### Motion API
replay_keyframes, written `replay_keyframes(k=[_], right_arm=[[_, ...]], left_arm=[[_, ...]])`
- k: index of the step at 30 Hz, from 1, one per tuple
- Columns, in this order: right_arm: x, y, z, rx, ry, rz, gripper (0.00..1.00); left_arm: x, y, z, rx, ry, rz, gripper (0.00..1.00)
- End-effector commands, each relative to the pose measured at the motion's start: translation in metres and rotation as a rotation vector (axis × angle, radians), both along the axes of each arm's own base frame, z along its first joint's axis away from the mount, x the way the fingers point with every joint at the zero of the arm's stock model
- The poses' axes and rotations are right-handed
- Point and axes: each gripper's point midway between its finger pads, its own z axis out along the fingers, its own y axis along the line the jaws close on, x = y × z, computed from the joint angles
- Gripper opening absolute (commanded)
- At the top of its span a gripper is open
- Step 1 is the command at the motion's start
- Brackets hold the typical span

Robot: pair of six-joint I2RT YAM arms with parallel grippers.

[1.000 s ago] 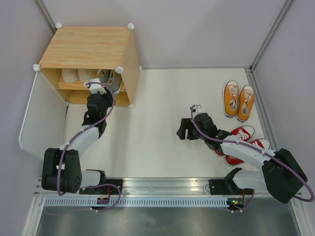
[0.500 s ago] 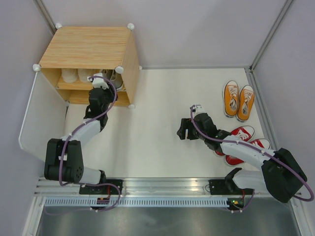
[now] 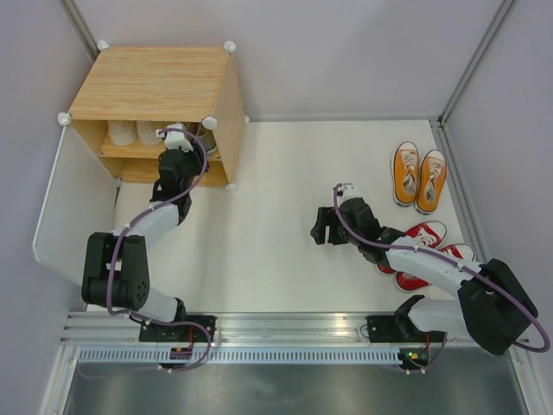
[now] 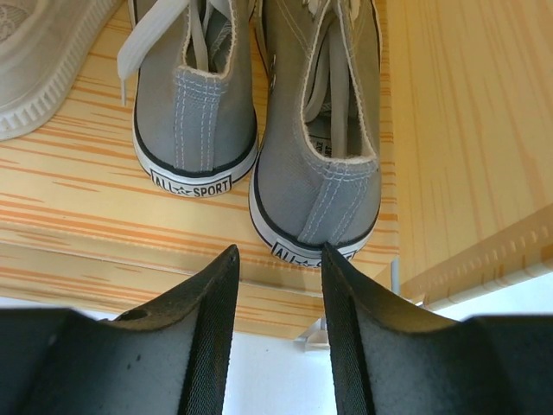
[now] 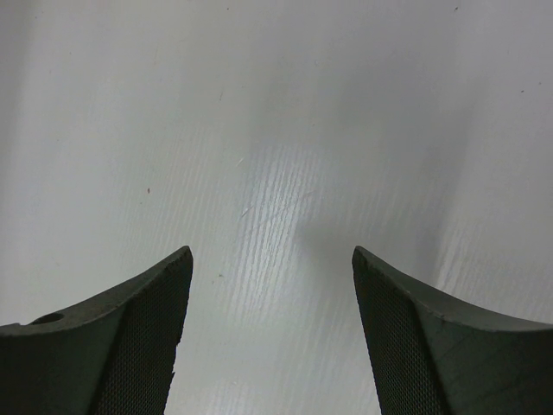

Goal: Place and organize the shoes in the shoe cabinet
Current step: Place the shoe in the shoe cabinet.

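Observation:
Two grey shoes (image 4: pixel 320 156) stand side by side on the middle shelf (image 4: pixel 95 216) of the shoe cabinet (image 3: pixel 155 82), heels toward me. My left gripper (image 4: pixel 278 251) is open at the shelf's front edge with nothing between its jaws. Its right fingertip (image 4: pixel 333 259) is at the heel of the right grey shoe. A cream shoe (image 4: pixel 43 60) sits to their left. Orange shoes (image 3: pixel 419 177) and red shoes (image 3: pixel 423 238) lie on the table at the right. My right gripper (image 3: pixel 321 229) hangs open over bare table, left of the red pair.
The cabinet's white door panel (image 3: pixel 73 207) stands open to the left of my left arm. The cabinet's right wall (image 4: pixel 458 130) is close beside the grey shoes. Grey enclosure walls (image 3: pixel 346 52) ring the white table (image 3: pixel 276 190).
My left gripper has moved forward to the cabinet shelf, and the grey shoes now sit deeper under the cabinet top. The right arm has not moved.

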Motion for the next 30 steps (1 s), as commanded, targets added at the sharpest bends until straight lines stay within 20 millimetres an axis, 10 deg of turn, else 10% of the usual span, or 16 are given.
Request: replay_keyframes(k=[1, 15, 21, 30], right_arm=[[0.012, 0.006, 0.016, 0.011, -0.053, 0.0, 0.79], [0.014, 0.0, 0.015, -0.013, -0.057, -0.024, 0.8], [0.019, -0.019, 0.024, -0.084, -0.07, -0.105, 0.82], [0.052, -0.133, 0.059, -0.231, -0.104, -0.581, 0.83]], left_arm=[[0.012, 0.003, 0.037, -0.026, -0.107, 0.019, 0.48], [-0.068, 0.0, 0.083, -0.184, -0.043, 0.017, 0.89], [-0.113, -0.036, 0.11, -0.214, 0.107, -0.196, 0.95], [-0.181, -0.079, 0.094, -0.228, 0.204, -0.514, 0.99]])
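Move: The right grey shoe is already on the upper shelf, its heel just ahead of the left fingertips: its middle lies about 9 cm ahead, 2 right, near level. The other grey shoe is some 11 ahead and 5 left, the nearest cream shoe 10 ahead and 11 left. The nearer orange shoe lies from the right hand some 20 ahead, 22 right, 4 below; the upper red shoe 3 back, 24 right, 5 below. The right grey shoe is left on the shelf as the left fingers come free of its heel, opening from about half to fully wide while the hand rises and backs out, ending some 15 cm back and 12 up, then swings right and turns about 20 degrees clockwise. Late on, the open right hand sweeps right, rising and reaching forward towards the orange shoes, also turning clockwise. ##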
